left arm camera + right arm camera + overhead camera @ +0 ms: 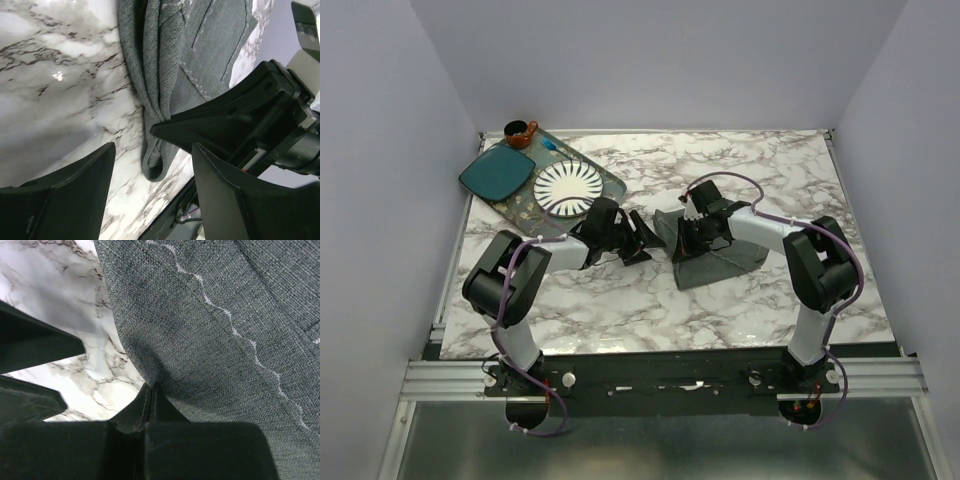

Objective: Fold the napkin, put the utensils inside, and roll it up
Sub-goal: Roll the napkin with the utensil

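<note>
The napkin (720, 262), a dark grey cloth, lies partly folded in the middle of the marble table, and its left part is raised. My right gripper (685, 235) is shut on the napkin's edge. In the right wrist view the closed tips (151, 386) pinch the grey weave (215, 315). My left gripper (638, 240) is just left of the cloth and open. In the left wrist view the gap between its fingers (152, 150) frames a bunched fold of napkin (165, 60) with nothing gripped. The right gripper's black body (240, 110) is close on the right. A blue utensil lies on the tray at the back left.
A metal tray (610, 185) at the back left holds a teal square plate (495, 172), a white ribbed plate (567, 188) and a brown cup (520, 132). Purple cables run along both arms. White walls enclose the table on three sides.
</note>
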Controlling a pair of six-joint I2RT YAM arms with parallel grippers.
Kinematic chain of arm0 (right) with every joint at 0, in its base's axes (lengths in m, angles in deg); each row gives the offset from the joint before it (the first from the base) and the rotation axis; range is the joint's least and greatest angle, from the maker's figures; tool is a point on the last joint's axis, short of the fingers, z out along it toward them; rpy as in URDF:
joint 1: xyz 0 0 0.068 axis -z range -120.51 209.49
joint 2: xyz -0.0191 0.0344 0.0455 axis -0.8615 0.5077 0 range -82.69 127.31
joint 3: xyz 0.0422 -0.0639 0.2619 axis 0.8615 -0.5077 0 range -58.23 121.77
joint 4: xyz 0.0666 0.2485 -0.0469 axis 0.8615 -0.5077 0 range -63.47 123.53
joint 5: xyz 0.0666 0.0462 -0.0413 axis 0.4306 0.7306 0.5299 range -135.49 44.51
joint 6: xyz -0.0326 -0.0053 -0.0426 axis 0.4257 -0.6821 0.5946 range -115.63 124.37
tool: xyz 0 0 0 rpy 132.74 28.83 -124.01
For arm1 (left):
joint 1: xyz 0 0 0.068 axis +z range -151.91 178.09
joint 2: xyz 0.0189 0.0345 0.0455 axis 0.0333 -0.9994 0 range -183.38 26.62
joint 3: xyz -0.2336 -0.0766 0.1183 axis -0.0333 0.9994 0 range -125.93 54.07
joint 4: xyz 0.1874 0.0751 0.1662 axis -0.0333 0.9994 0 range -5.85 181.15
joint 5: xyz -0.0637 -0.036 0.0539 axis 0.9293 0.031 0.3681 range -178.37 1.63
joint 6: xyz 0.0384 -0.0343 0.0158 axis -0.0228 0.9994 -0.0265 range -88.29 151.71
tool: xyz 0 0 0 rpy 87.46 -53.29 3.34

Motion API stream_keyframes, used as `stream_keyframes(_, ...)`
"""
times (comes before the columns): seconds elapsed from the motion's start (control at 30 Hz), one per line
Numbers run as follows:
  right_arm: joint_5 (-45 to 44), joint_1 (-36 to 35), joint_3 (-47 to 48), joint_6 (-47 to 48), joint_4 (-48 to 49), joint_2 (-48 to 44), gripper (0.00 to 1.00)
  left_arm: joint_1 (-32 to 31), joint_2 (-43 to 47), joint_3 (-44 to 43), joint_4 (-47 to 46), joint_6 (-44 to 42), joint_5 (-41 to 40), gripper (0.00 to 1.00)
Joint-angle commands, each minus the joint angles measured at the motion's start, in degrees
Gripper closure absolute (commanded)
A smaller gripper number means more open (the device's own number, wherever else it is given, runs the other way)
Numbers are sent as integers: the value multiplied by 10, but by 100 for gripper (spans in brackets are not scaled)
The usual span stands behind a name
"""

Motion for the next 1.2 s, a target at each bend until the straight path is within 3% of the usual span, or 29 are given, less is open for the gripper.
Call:
stream_keyframes(0.0,50,14,-22,-4,37,-18,99,-11,-36,-26,-43,40,-21,28)
stream_keyframes(0.67,92,45,-39,2,64,-22,99,-21,-148,-101,-60,74,-64,39)
stream_keyframes(1.0,67,38,-48,23,52,-42,99,-28,-115,-111,1,-3,-107,85)
stream_keyframes(1.1,15,17,-38,32,22,-52,93,-31,-109,-102,2,-2,-107,94)
stream_keyframes(1.17,-22,-4,-25,30,-1,-56,82,-33,-106,-98,1,0,-101,100)
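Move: The left hand, open, has the spot it will pinch on the napkin's left edge about 5 cm ahead, 3 cm to its right and 4 cm below. The right fingers, already shut on that same edge, are roughly 2 cm ahead and 6 cm to the right, also 4 cm lower. The white plate lies some 17 cm ahead and 19 cm to the left. From the right hand, the pinch spot is about 3 cm ahead and 3 cm to the left, at about its own height. Forward about 5 cm, with some 3 cm to the right and 4 cm down, the left hand goes onto the napkin's left edge just beyond the right fingers, then closes from wide open to nearly shut and pinches the folded cloth. The right hand stays almost in place, its fingers still shut at the edge, and only rolls slightly. ##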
